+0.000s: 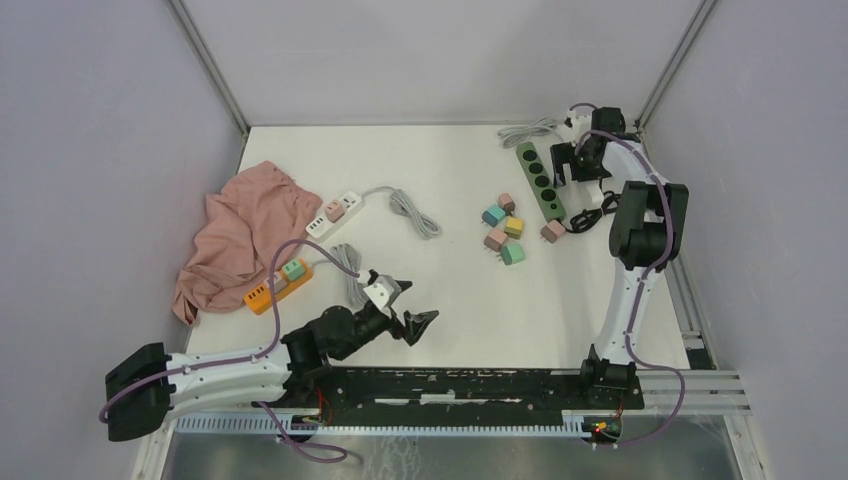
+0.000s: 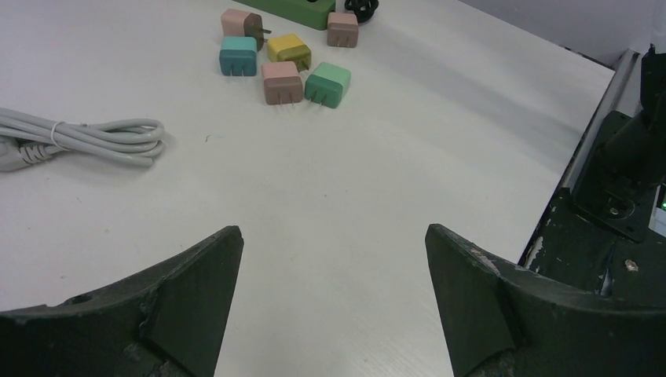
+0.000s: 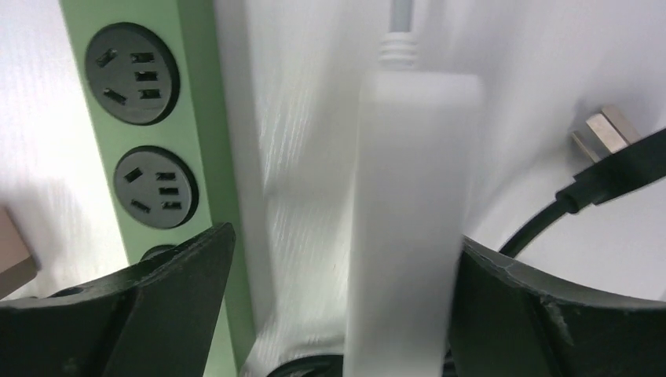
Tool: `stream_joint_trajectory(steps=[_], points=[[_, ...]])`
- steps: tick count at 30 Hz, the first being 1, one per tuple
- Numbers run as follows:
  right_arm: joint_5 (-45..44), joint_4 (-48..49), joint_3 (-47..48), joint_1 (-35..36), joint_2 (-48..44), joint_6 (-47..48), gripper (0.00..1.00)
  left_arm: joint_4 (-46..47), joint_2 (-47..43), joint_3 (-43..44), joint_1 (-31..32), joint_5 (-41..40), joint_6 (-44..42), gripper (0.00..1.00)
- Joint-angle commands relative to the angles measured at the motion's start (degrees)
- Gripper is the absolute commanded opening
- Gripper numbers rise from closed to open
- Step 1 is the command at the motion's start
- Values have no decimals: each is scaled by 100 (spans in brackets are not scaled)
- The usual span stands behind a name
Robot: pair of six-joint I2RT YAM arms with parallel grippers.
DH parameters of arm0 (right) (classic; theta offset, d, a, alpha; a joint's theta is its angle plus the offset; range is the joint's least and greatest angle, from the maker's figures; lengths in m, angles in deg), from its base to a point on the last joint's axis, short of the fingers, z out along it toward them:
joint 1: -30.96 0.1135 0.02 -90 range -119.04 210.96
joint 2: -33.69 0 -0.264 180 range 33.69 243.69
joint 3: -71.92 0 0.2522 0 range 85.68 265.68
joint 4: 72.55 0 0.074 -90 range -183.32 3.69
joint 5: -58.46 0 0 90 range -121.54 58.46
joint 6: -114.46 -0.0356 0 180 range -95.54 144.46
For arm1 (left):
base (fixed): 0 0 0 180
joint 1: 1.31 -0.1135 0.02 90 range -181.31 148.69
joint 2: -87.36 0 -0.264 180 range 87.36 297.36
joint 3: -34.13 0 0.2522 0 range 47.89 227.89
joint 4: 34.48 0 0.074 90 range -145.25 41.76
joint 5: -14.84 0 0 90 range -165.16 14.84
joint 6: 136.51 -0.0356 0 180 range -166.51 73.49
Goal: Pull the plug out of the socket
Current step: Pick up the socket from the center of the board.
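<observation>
A green power strip (image 1: 540,180) (image 3: 196,118) lies at the back right, and the sockets that show on it are bare. My right gripper (image 1: 572,165) (image 3: 345,234) hovers beside its far end and is open. A white plug (image 3: 408,220) with its grey cord lies blurred between the jaws, against the right finger (image 3: 534,314) and apart from the left one. A black plug (image 3: 620,157) with bare prongs lies on the table to its right. My left gripper (image 1: 410,305) (image 2: 334,243) is open over the bare table near the front, with nothing between its fingers.
Several coloured adapter cubes (image 1: 505,230) (image 2: 283,67) sit mid-table. A white power strip (image 1: 335,212), an orange one (image 1: 278,283) and a pink cloth (image 1: 245,235) lie at the left. A coiled white cord (image 2: 94,141) is close to my left gripper. Walls close in the back.
</observation>
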Motion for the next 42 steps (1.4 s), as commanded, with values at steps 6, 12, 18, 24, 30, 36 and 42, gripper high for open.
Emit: stream_joint_trajectory(steps=[6,12,18,24,30,36,42], points=[[564,649,-941,15,-1690,-247,99,-1025,516,1327,-136,-278,364,92],[1309,661,-1638,-16,-2920,-200,100,-1541,909,1890,-629,115,735,91],[3260,201,-2166,-45,-4338,-327,100,-1729,1135,2064,-1858,1087,1411,90],[4537,1377,-3668,-75,-5621,-1378,100,-2013,1176,2245,-2820,1396,1733,91],[5407,3191,-5127,-115,-6172,-2154,100,-2008,1612,2412,-3600,1493,2377,91],[5558,3049,-5120,-116,-6036,-2177,100,-2094,2667,2875,-3660,1032,3125,92],[5451,2888,-5085,-114,-6046,-2144,99,-3320,3811,3963,-3664,-323,3668,94]])
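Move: The white socket with the pink plug lies about 27 cm ahead of my left hand, 23 cm to its left and 12 cm below. The coiled grey cord is 27 cm ahead and 1 cm left, the orange socket 9 cm ahead and 35 cm left. From my right hand that white socket is about 69 cm left and 12 cm back; the emptied white socket sits just under its open fingers, the green socket 10 cm left and 3 cm back. With its fingers already open, I lift my right hand off the emptied white socket, up about 20 cm, back as far and some 15 cm left, rolling its left side up about 45 degrees. Meanwhile my open left hand rises slightly, then swings forward about 18 cm and some 7 cm left towards the white socket with the pink plug, tipping down and turning counter-clockwise, and sinks at the end. ##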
